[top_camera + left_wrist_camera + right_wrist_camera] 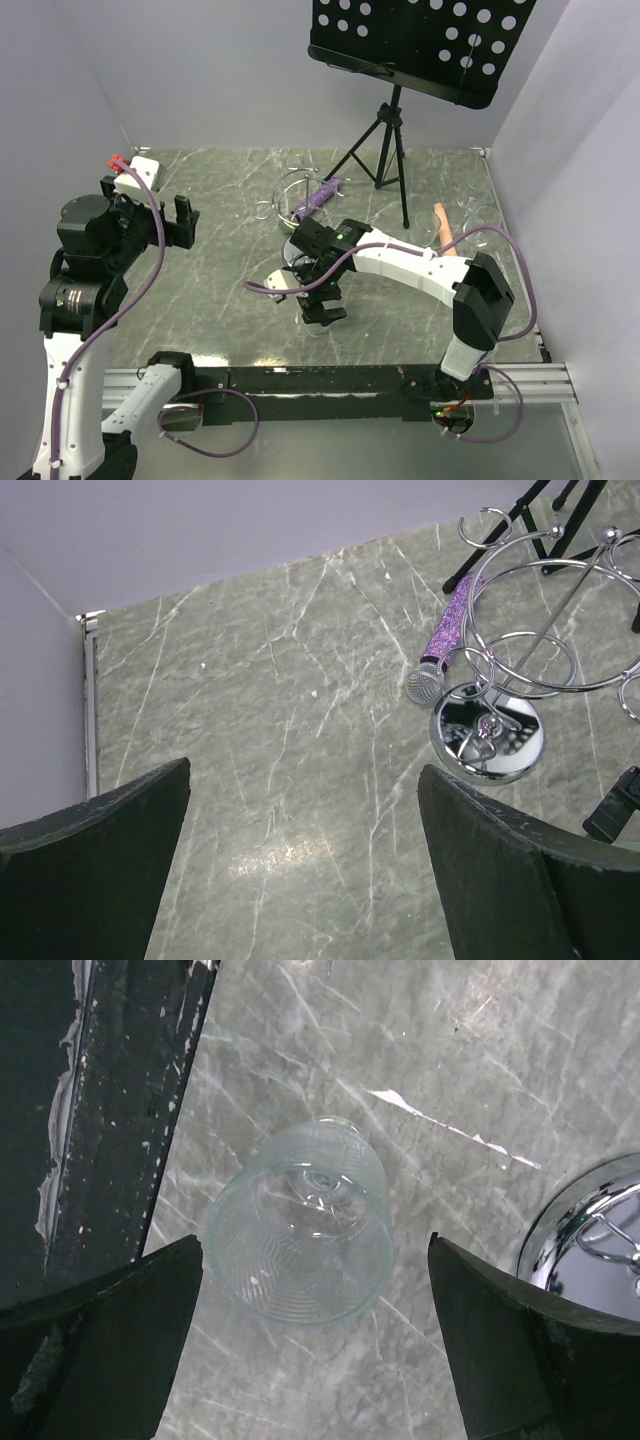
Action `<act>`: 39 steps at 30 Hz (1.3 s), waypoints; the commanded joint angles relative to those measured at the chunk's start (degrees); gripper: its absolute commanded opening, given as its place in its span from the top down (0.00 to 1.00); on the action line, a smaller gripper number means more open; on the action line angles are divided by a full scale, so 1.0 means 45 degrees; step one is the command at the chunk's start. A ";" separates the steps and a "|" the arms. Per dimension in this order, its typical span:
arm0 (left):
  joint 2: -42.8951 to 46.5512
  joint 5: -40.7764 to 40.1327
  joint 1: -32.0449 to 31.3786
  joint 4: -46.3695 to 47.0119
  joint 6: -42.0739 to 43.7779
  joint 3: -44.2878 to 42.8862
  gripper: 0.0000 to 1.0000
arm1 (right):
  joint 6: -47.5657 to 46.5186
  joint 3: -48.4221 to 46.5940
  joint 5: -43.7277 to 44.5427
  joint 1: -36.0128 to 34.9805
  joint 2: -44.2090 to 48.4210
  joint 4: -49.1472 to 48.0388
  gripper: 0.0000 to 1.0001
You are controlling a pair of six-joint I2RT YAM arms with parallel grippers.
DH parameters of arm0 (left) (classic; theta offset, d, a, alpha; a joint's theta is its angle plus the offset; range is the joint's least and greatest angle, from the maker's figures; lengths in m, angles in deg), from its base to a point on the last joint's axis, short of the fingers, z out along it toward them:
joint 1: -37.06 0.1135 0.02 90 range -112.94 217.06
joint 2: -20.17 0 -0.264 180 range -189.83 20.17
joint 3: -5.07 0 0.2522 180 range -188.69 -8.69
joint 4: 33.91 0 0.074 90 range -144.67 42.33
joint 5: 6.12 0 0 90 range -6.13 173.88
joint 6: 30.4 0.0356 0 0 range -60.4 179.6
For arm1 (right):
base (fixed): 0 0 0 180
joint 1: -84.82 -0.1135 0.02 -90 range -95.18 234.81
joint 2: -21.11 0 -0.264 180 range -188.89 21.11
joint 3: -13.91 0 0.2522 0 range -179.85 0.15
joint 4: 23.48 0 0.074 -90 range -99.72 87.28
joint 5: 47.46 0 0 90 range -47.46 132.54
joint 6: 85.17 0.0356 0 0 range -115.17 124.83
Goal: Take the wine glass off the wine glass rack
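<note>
The wine glass (300, 1225) is clear and ribbed. It stands upright on the marble table, rim up, seen from above in the right wrist view. My right gripper (316, 1243) is open over it, and the glass sits apart from both fingers, nearer the left one. In the top view this gripper (323, 300) hangs near the table's front, just in front of the chrome wine glass rack (295, 195). The rack's disc base (590, 1230) shows at the right edge of the right wrist view. The rack's loops (520, 630) look empty. My left gripper (305, 770) is open and empty, raised at the left (170, 222).
A purple glittery microphone (450, 640) lies beside the rack's base. A black tripod music stand (388, 130) stands at the back. Clear glassware (478, 215) and a peach-coloured object (443, 228) lie at the right. The white block on my left arm shows at the back left.
</note>
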 commanded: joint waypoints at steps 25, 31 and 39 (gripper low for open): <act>-0.1276 0.0466 0.0080 0.0788 -0.0027 -0.0664 0.00 | 0.1430 0.2396 0.1107 0.1925 0.3397 -0.1189 0.46; -0.1842 0.0583 0.0080 0.0984 0.0032 -0.0976 0.00 | 0.1861 0.2944 0.1282 0.4894 0.4062 -0.1032 0.47; -0.2604 0.0896 0.0080 0.1257 -0.0084 -0.1406 0.00 | 0.1998 0.3530 0.1673 0.7942 0.4610 -0.1267 0.48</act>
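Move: The wine glass stands upright between the right hand's open fingers, its middle about 4 cm below the hand, 1 cm back and 1 cm left. The rack's base is some 16 cm ahead and 2 cm left; another standing glass is roughly 22 cm ahead and 29 cm right, with a peach rod 3 cm farther right of that glass. From the left hand the wine glass lies about 10 cm back, 28 cm right and well below. The wine glass is pinched around its bowl near the rim as the right hand sinks 1 to 2 cm and closes partway. It is then raised about 3 cm and swept some 16 cm right and 10 cm forward towards the other standing glass, while the hand turns about 40 degrees clockwise. The empty left hand, still open, drifts about 5 cm forward. ##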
